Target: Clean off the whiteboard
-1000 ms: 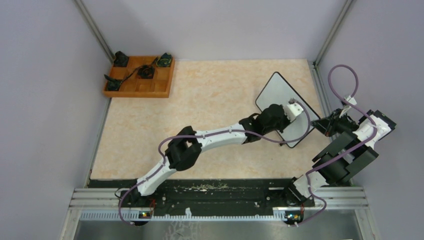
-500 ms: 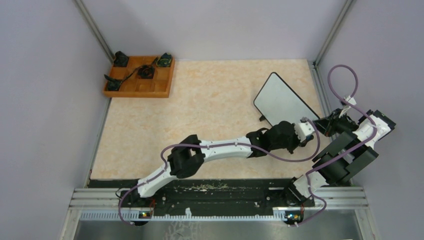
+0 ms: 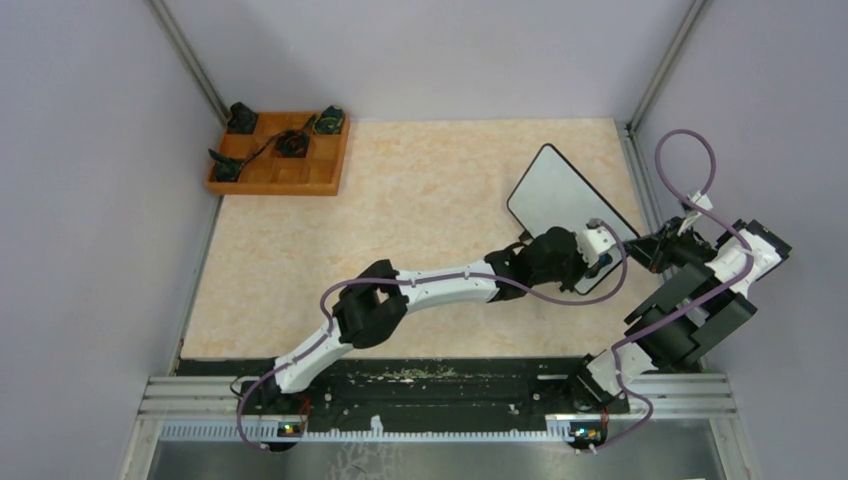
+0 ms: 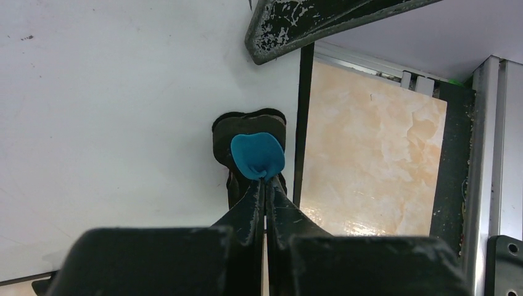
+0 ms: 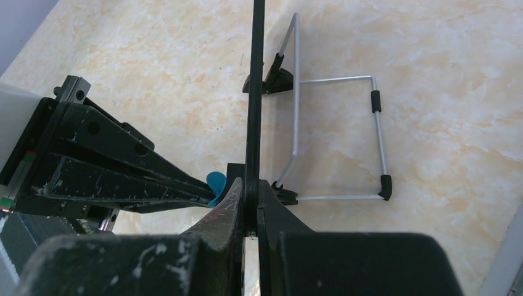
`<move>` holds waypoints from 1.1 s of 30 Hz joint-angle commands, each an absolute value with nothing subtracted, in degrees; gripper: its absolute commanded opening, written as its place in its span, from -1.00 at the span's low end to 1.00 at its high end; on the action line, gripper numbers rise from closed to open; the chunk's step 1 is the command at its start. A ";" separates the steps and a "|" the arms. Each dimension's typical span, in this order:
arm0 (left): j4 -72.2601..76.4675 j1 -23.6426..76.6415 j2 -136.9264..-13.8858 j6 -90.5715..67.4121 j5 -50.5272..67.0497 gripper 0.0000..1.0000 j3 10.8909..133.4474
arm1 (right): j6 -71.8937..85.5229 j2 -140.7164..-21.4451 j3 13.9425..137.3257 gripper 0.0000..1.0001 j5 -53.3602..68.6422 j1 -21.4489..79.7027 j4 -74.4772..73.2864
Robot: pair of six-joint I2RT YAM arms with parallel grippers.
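The whiteboard [image 3: 562,196] stands tilted at the table's right side, its face plain white in the left wrist view [image 4: 117,92]. My right gripper [image 3: 645,246] is shut on the board's thin black edge [image 5: 254,92], with the jaws pinching the frame [image 5: 250,188]. My left gripper [image 4: 266,180] is shut on the blue tab of a small eraser [image 4: 258,154]. The eraser's dark pad [image 4: 237,126] presses on the board near its right edge. From above, the left gripper [image 3: 606,260] sits at the board's near right corner. The blue tab [image 5: 216,184] also shows beside the right jaws.
A wooden compartment tray [image 3: 322,176] with small dark parts sits at the back left corner. The board's wire stand [image 5: 377,139] rests on the marbled table behind it. A metal rail [image 4: 487,154] runs along the table's right edge, close to both grippers.
My left gripper swept the eraser from mid-board down past the near right corner, then came back slightly onto the board. The board shifted a little. The right gripper kept its hold.
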State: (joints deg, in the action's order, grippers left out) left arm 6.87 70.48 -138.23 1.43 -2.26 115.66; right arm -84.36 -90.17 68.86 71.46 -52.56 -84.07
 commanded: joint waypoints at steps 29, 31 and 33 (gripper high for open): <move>9.57 62.43 -130.36 7.01 -10.98 -1.00 107.50 | -85.96 -89.70 67.68 -1.00 65.40 -51.11 -85.96; 9.50 62.02 -129.16 7.07 -11.03 -1.00 106.63 | -86.01 -89.78 67.68 -1.00 65.32 -51.07 -85.96; 9.51 61.65 -127.82 6.82 -10.68 -1.00 105.63 | -85.96 -89.82 67.54 -1.00 65.50 -51.06 -85.96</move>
State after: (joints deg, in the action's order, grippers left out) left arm 7.79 62.52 -133.58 6.07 -9.23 107.15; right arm -84.31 -90.17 68.64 71.61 -52.12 -83.68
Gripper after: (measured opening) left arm 0.004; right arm 0.042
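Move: The left hand already holds the blue-handled eraser at the near right end of the whiteboard; the whiteboard's middle lies about 10 cm ahead, 5 cm to the left and about 1 cm above. The right gripper stands some 4 cm ahead of the left hand, 6 cm to its right and 3 cm above, still on the board's edge. From the right hand the whiteboard's middle is roughly 6 cm ahead, 11 cm left and 2 cm below. Starting slowly and then speeding up, the left hand wipes the eraser along the board's long direction, forward and left by about 12 cm in all and away from the right gripper, sinking barely 1 cm to follow the lower part of the surface towards mid-length. Its closed fingers keep their pinch on the blue handle with the eraser against the board, and the wrist turns some 15 degrees, chiefly counter-clockwise, while the right gripper stays put and keeps hold of the board's edge. ##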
